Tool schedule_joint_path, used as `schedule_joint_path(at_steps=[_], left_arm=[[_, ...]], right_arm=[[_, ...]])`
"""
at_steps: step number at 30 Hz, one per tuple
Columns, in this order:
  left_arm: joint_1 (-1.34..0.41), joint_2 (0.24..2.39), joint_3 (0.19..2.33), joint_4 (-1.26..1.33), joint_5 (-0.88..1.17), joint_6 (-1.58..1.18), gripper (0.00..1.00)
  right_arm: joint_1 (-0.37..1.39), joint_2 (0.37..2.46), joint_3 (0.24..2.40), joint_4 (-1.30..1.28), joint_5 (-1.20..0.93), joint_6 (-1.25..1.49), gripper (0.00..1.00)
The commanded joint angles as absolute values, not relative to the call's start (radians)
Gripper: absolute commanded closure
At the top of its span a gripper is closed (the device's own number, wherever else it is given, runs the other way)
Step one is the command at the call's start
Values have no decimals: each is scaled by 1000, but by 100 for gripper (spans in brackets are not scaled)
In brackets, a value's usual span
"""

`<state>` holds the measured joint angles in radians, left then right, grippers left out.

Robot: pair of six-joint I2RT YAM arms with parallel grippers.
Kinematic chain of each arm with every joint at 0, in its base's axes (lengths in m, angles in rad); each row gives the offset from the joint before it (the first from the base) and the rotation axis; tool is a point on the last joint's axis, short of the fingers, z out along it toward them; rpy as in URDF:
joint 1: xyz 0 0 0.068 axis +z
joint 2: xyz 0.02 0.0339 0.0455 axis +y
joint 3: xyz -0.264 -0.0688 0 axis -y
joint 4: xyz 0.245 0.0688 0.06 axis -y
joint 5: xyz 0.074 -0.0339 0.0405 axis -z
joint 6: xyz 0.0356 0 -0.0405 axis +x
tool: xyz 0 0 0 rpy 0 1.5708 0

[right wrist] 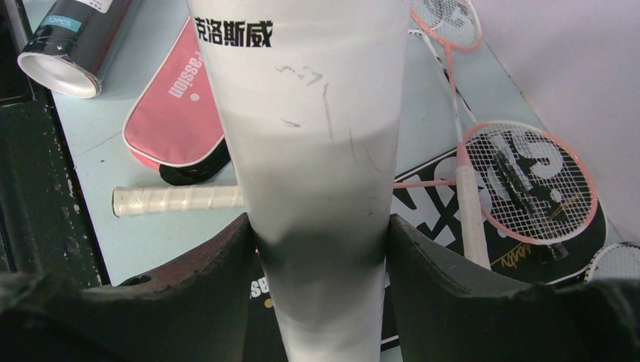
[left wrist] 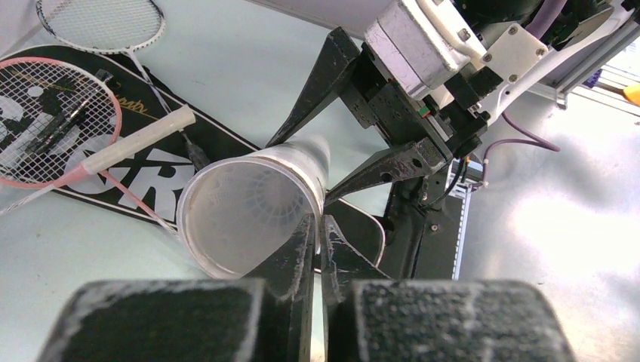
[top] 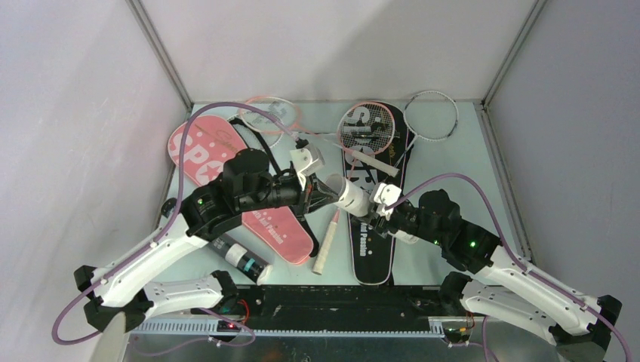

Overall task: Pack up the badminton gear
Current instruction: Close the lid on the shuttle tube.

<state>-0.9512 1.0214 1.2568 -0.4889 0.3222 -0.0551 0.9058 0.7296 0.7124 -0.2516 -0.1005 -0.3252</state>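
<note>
My right gripper [top: 377,205] is shut on a white shuttle tube [top: 351,197] and holds it tilted above the black cover [top: 370,241], open mouth toward the left arm. In the right wrist view the tube [right wrist: 309,151] fills the gap between the fingers [right wrist: 453,279]. My left gripper [left wrist: 317,226] is shut, its tips at the rim of the tube's mouth [left wrist: 249,204], with nothing seen between them. A white feather shuttlecock [left wrist: 260,188] shows faintly inside the tube. The right gripper's fingers [left wrist: 385,170] clamp the tube behind it.
A pink cover [top: 219,173] lies on the left under the left arm, a black tube [top: 243,258] near its front end. Two pink rackets [top: 367,128] [top: 270,113] and a white racket [top: 432,115] lie at the back. A white-wrapped handle [top: 326,245] lies between the covers.
</note>
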Motion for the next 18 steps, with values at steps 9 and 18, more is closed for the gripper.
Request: schedule_joint_path(at_steps=[9,18], left_arm=[[-949,1008,1272,-485,330,-85,75],[-946,978,1284,-470,283,-128,59]], right_arm=[[908,711,756,-187,-97,-344,49],[909,713,756,-199,-98,-345,49]])
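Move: The lid at the white shuttle tube's mouth is right by the left fingertips: its middle is some 3 cm ahead, 1 cm right and 1 cm lower. About 29 cm below the left hand lie the pink racket's grip, 4 cm left and 3 cm back, and the black bag, its middle 15 cm right and 18 cm ahead. From the right hand, which holds the tube, the lid is about 9 cm left, 5 cm ahead and 11 cm up. Hold the left gripper where it is, at the near edge of the shuttle tube's lid, and spread its nearly shut fingers to roughly two fifths open, so that one finger reaches forward across the lid's face and the other backs off clear of the rim. Keep the right gripper still, its grip on the white tube unchanged. ##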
